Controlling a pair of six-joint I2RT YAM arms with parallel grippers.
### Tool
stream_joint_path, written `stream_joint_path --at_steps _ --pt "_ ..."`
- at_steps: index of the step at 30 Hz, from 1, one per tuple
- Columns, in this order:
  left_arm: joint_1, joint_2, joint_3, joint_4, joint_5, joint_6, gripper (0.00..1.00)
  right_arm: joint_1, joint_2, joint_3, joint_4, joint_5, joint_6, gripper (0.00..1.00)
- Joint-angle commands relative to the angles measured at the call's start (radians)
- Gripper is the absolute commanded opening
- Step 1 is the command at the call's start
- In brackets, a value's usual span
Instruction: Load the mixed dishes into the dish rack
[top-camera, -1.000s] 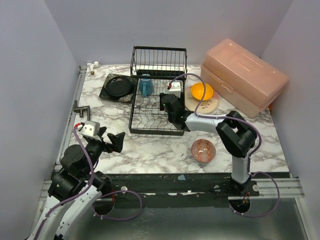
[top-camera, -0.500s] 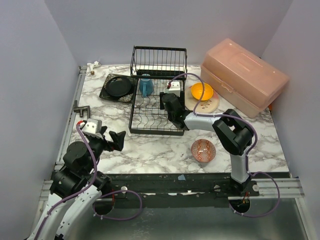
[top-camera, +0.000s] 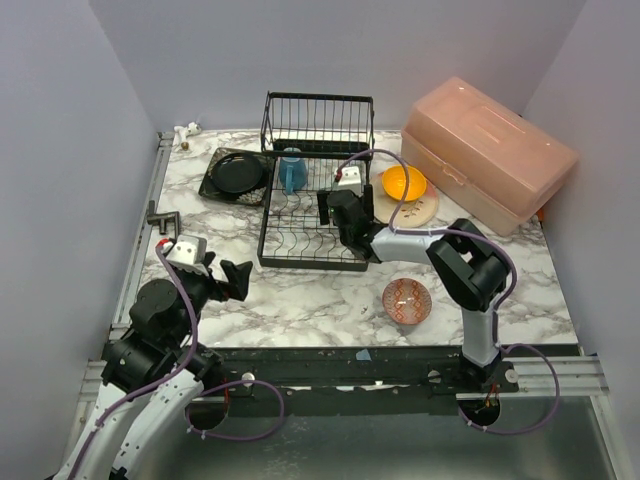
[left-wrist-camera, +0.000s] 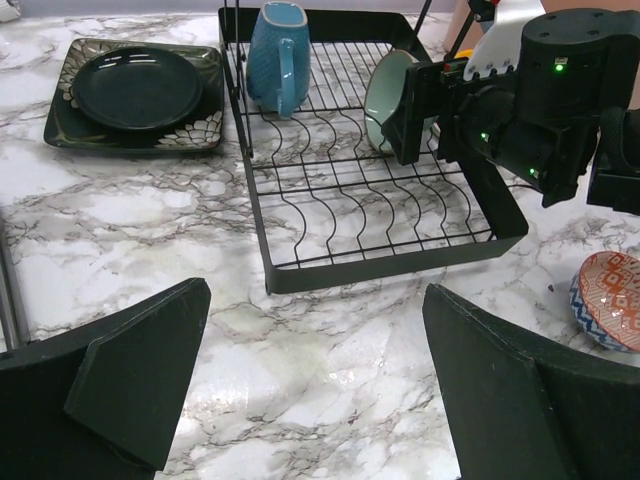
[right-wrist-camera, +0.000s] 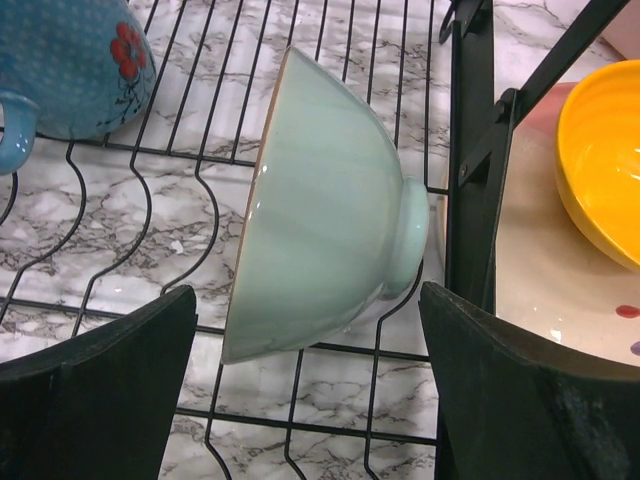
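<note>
The black wire dish rack (top-camera: 300, 240) (left-wrist-camera: 380, 215) (right-wrist-camera: 300, 400) holds the blue-handled mug (top-camera: 292, 170) (left-wrist-camera: 277, 55) (right-wrist-camera: 70, 70) at its far left. A mint-green bowl (right-wrist-camera: 320, 220) (left-wrist-camera: 385, 95) stands on edge by the right wall. My right gripper (top-camera: 325, 205) (right-wrist-camera: 308, 295) (left-wrist-camera: 428, 110) is open, a finger on each side of that bowl without gripping it. The orange bowl (top-camera: 404, 182) (right-wrist-camera: 600, 160) sits on the beige-pink plate (top-camera: 420, 210) (right-wrist-camera: 540, 290). A black round plate (top-camera: 237, 173) (left-wrist-camera: 137, 87) lies on the square plate (top-camera: 215, 185) (left-wrist-camera: 70, 130). My left gripper (top-camera: 235, 275) (left-wrist-camera: 315, 300) is open over bare marble.
The red-patterned bowl (top-camera: 406, 301) (left-wrist-camera: 610, 300) sits near the front, right of centre. A big pink plastic box (top-camera: 490, 150) fills the back right corner. A black T-shaped fitting (top-camera: 163, 215) lies at the left edge, and small bits (top-camera: 185, 130) sit in the back left corner.
My right gripper's jaws have spread wider and let go of the mint-green bowl, which stays on edge in the rack. The left arm has shifted only slightly.
</note>
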Motion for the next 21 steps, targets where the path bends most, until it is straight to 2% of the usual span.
stream_joint_path --at_steps 1,7,12,18,21 --pt "0.005 0.011 -0.003 0.017 0.017 0.011 0.99 0.001 -0.076 -0.037 -0.007 -0.046 -0.018 0.96" --pt "0.005 0.016 -0.004 0.013 0.011 0.011 0.99 0.003 -0.197 -0.077 -0.111 -0.103 0.013 0.96" --pt "0.006 0.024 -0.004 0.012 0.011 0.008 0.99 0.004 -0.384 -0.203 -0.194 -0.291 0.048 0.96" --pt "0.006 0.057 -0.001 0.008 0.034 -0.004 0.99 0.005 -0.654 -0.500 -0.180 -0.522 0.160 0.96" --pt "0.005 0.086 -0.005 0.006 0.078 -0.039 0.97 0.004 -0.853 -0.613 -0.189 -0.498 0.209 0.96"
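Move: The right hand, already open wide, is around the green bowl in the rack, whose middle is about 2 cm ahead of it and a little lower. The patterned bowl lies about 25 cm back and 14 cm to the right, some 4 cm lower. The blue mug stands 6 cm ahead and 12 cm to the left; the yellow bowl, 4 cm ahead and 14 cm to the right. From the left hand, the patterned bowl is 37 cm right, 2 cm ahead and 20 cm down. With its fingers staying wide open, the right hand backs off the green bowl, first slowly up and back to about 6 cm higher, then ever faster back towards its base, drifting slightly right, past the green bowl's near side to the rack's front right corner and nearer the patterned bowl. It covers about 14 cm backward and has begun to sink again by the end, while the wrist swings some 20 degrees counter-clockwise and rolls its left side up by about 15. ##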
